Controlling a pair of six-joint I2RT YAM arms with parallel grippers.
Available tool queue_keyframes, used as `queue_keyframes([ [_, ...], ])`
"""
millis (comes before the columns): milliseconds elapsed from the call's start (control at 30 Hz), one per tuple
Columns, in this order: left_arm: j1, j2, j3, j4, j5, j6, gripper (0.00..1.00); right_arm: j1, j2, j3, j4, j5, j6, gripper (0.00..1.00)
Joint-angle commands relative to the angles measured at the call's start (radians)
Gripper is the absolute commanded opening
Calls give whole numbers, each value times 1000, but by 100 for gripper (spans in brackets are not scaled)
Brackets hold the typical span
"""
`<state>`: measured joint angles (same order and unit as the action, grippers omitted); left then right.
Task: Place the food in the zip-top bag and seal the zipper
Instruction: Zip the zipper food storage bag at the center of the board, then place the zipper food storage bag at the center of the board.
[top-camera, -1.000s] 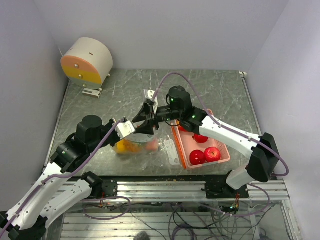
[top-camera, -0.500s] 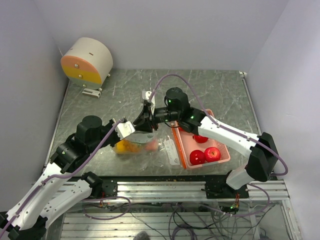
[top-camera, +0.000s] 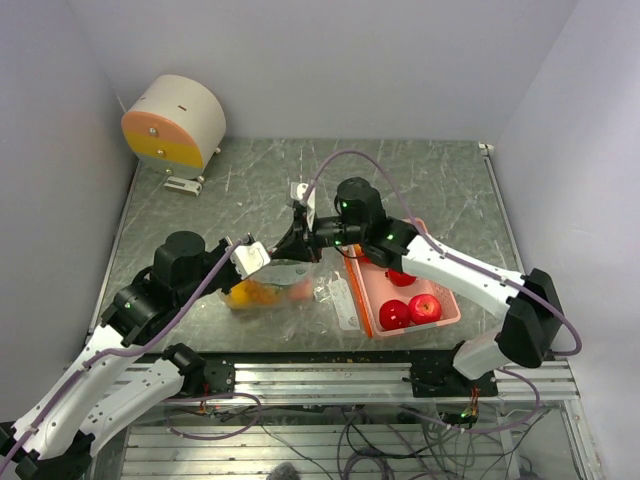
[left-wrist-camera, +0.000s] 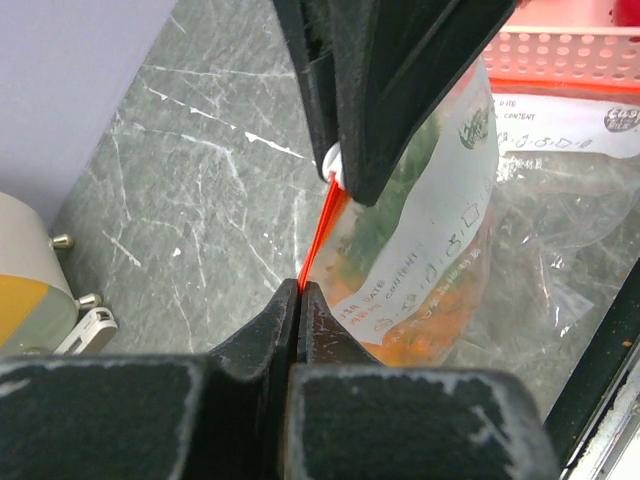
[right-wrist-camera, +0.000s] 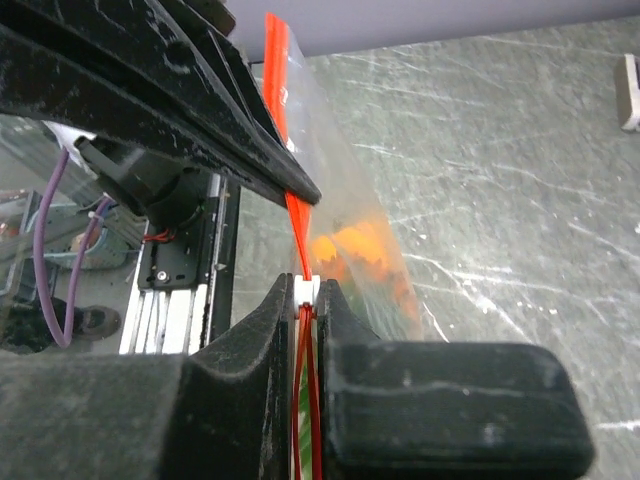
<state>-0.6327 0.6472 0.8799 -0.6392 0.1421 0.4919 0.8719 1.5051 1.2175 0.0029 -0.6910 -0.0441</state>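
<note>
The clear zip-top bag (top-camera: 285, 287) hangs between my two grippers, just above the table. A bumpy orange fruit with green leaves (top-camera: 256, 293) is inside it, and also shows in the left wrist view (left-wrist-camera: 430, 320). My left gripper (top-camera: 258, 262) is shut on the end of the bag's red zipper strip (left-wrist-camera: 318, 225). My right gripper (top-camera: 299, 238) is shut on the white zipper slider (right-wrist-camera: 308, 289), a short way along the strip from the left jaws. Red apples (top-camera: 425, 307) lie in the pink basket (top-camera: 448, 293). Pepper and peach are not visible.
The pink basket stands right of the bag, under my right arm, and shows in the left wrist view (left-wrist-camera: 560, 60). A round white and orange device (top-camera: 175, 122) sits at the back left. The aluminium rail (top-camera: 330, 372) runs along the table's front edge.
My right gripper was half open and has now closed on the zipper. The left arm has held still with the strip end.
</note>
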Motion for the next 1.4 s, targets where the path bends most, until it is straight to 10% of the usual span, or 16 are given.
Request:
queue_keyframes([
  [0, 1, -17, 28, 2, -167, -47, 7, -64, -95, -67, 28, 82, 29, 0],
  [300, 1, -20, 56, 2, -366, -91, 7, -183, -217, -171, 36, 115, 45, 1],
  [567, 1, -19, 64, 107, -587, -162, 7, -186, -227, -77, -49, 341, 218, 98],
  [700, 1, 3, 56, 182, -839, -240, 7, -196, -269, -84, -143, 612, 341, 100],
  [900, 19, 108, 54, 163, -1164, -420, 19, -201, -220, -117, -314, 580, 372, 100],
  [1100, 151, 190, 64, 112, -976, -608, 99, -197, -248, -211, -320, 569, 391, 100],
  [1367, 168, 160, 173, 98, -693, -652, 100, 46, -161, -177, -356, 690, 396, 99],
])
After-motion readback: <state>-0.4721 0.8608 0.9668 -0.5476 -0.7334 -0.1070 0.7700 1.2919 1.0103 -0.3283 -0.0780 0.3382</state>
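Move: The right hand already pinches the white slider and will take it to the zipper's open right end, roughly 9 cm to its right and a couple lower. The bagged food hangs about 11 cm straight below; the spare bag lies some 15 cm right, 1 cm back and 16 cm down. From the left hand, still gripping the zipper, the slider is about 4 cm right and level, the drawer box some 25 cm ahead, 20 cm left and lower. Quickly rightward and somewhat forward, the right hand drags the slider about 8 cm along the zipper, opens wide and lets go, then swings clockwise, drops some 10 cm and eases back. The left keeps its pinch, then sweeps the bag left and forward towards the drawer box, turning about 70 degrees counter-clockwise, and opens to release the zipper near the end. ##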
